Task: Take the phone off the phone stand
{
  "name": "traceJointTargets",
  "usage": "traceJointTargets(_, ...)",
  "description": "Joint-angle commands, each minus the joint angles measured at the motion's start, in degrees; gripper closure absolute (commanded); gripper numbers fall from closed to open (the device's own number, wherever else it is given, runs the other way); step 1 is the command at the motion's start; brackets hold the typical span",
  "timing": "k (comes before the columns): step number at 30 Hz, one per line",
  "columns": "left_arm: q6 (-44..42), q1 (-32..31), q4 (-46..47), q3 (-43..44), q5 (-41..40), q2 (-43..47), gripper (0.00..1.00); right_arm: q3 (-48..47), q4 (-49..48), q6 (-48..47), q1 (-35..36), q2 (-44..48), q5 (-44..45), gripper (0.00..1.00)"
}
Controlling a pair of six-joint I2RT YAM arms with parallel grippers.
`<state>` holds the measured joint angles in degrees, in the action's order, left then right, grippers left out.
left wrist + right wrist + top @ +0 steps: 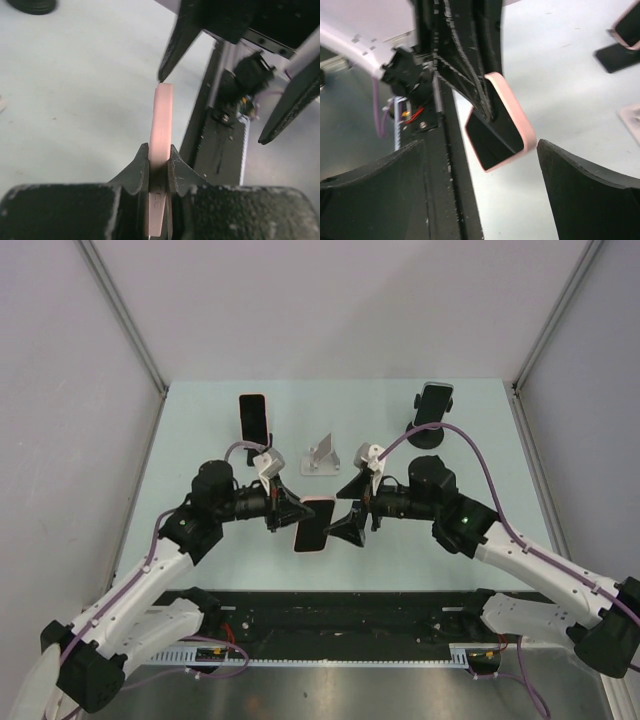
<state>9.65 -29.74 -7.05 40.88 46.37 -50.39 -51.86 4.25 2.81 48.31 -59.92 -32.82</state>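
Note:
A phone in a pink case (314, 526) hangs above the table in front of the arms, with my left gripper (292, 512) shut on it. In the left wrist view the phone (163, 117) stands edge-on between the two black fingers of the left gripper (159, 154). My right gripper (351, 507) faces it from the right, open, with its fingers either side of the phone's free end and apart from it. The right wrist view shows the phone (496, 137) with its dark screen between the wide-apart fingers of the right gripper (480, 145). An empty grey phone stand (322, 455) sits behind.
Another pink-cased phone (252, 417) stands upright on a stand at the back left. A dark phone (434, 404) sits on a round black stand at the back right. A black rail (350, 612) runs along the table's near edge.

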Motion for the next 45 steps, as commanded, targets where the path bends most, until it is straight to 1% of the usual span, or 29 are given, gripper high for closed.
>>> traceJointTargets(1, 9.1, 1.1, 4.1, 1.5, -17.7, 4.1, 1.00, -0.2, -3.6, 2.8, 1.3, 2.5, 14.7, 0.00)
traceJointTargets(2, 10.6, 1.2, 5.8, 1.0, -19.5, 5.5, 1.00, 0.8, -5.5, 3.7, 1.9, 2.5, 16.6, 0.00)
traceJointTargets(4, 16.3, 1.2, 8.9, -1.6, -23.7, 7.3, 1.00, 2.0, -9.5, 6.1, 3.2, 2.4, 22.4, 0.00)
traceJointTargets(5, 18.6, 1.2, 13.5, -3.2, -27.5, 9.8, 1.00, 2.5, -10.8, 6.6, 5.2, 1.9, 24.7, 0.00)
traceJointTargets(6, 24.4, 1.2, 16.0, -4.8, -29.5, 11.1, 1.00, 3.6, -13.4, 7.3, 6.3, 1.6, 29.2, 0.00)
traceJointTargets(7, 27.3, 1.1, 18.3, -8.5, -31.4, 12.2, 1.00, 3.8, -14.5, 7.4, 7.6, 0.5, 31.8, 0.00)
traceJointTargets(8, 29.7, 1.1, 21.5, -9.9, -35.3, 14.2, 1.00, 4.0, -16.2, 7.4, 10.9, -0.2, 37.7, 0.00)
traceJointTargets(9, 33.6, 1.1, 22.2, -11.0, -36.6, 14.8, 1.00, 4.0, -17.1, 7.2, 12.4, -0.9, 40.3, 0.00)
traceJointTargets(10, 34.8, 1.1, 22.7, -12.3, -37.7, 15.2, 1.00, 4.0, -17.9, 6.6, 14.3, -2.5, 43.1, 0.00)
traceJointTargets(11, 35.8, 1.1, 23.0, -12.6, -38.3, 15.7, 1.00, 4.0, -19.3, 6.5, 17.2, -3.2, 48.5, 0.00)
traceJointTargets(13, 38.2, 1.1, 23.1, -13.1, -38.5, 15.9, 1.00, 4.0, -20.5, 6.9, 19.4, -4.6, 52.5, 0.00)
traceJointTargets(14, 39.6, 1.1, 23.3, -13.2, -38.5, 16.4, 1.00, 4.0, -21.7, 7.1, 21.1, -5.9, 55.8, 0.00)
traceJointTargets(17, 41.3, 1.1, 23.7, -13.7, -39.1, 17.5, 1.00, 4.0, -23.8, 8.3, 22.3, -7.9, 60.3, 0.00)
traceJointTargets(20, 41.9, 1.1, 23.9, -13.7, -38.8, 18.2, 1.00, 3.9, -25.5, 8.4, 22.9, -9.6, 62.3, 0.00)
traceJointTargets(24, 42.7, 1.1, 24.0, -13.7, -37.9, 18.5, 1.00, 3.8, -27.3, 8.4, 23.0, -11.0, 63.0, 0.00)
traceJointTargets(40, 44.4, 0.4, 24.5, -13.5, -35.6, 17.2, 1.00, 1.3, -27.9, 7.7, 23.0, -14.8, 60.9, 0.00)
traceJointTargets(45, 44.7, 0.1, 24.6, -13.5, -34.9, 17.0, 1.00, -0.1, -27.1, 6.9, 23.1, -16.3, 61.8, 0.00)
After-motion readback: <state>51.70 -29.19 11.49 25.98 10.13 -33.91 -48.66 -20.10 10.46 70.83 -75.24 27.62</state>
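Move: Your closed left gripper already holds the phone by its left edge. The phone's middle is about 3 cm to the right of that hand, 2 cm back and 3 cm below. The empty white stand is some 28 cm ahead of it, 3 cm right and 15 cm lower. The black stand with its phone lies about 31 cm ahead, 16 cm left and 12 cm lower. From the open right gripper, the held phone lies about 7 cm left, 1 cm back and 5 cm below. Keep the phone pinched in the left gripper and carry it about 5 cm forward, 5 cm left and a little up, turning it roughly 40 degrees counter-clockwise while its fingertips tilt upward. Follow with the wide-open right gripper: go forward, then left, then forward again, sinking some 3 cm and turning nearly 40 degrees clockwise, until its fingers frame the phone's free end; don't close them. ##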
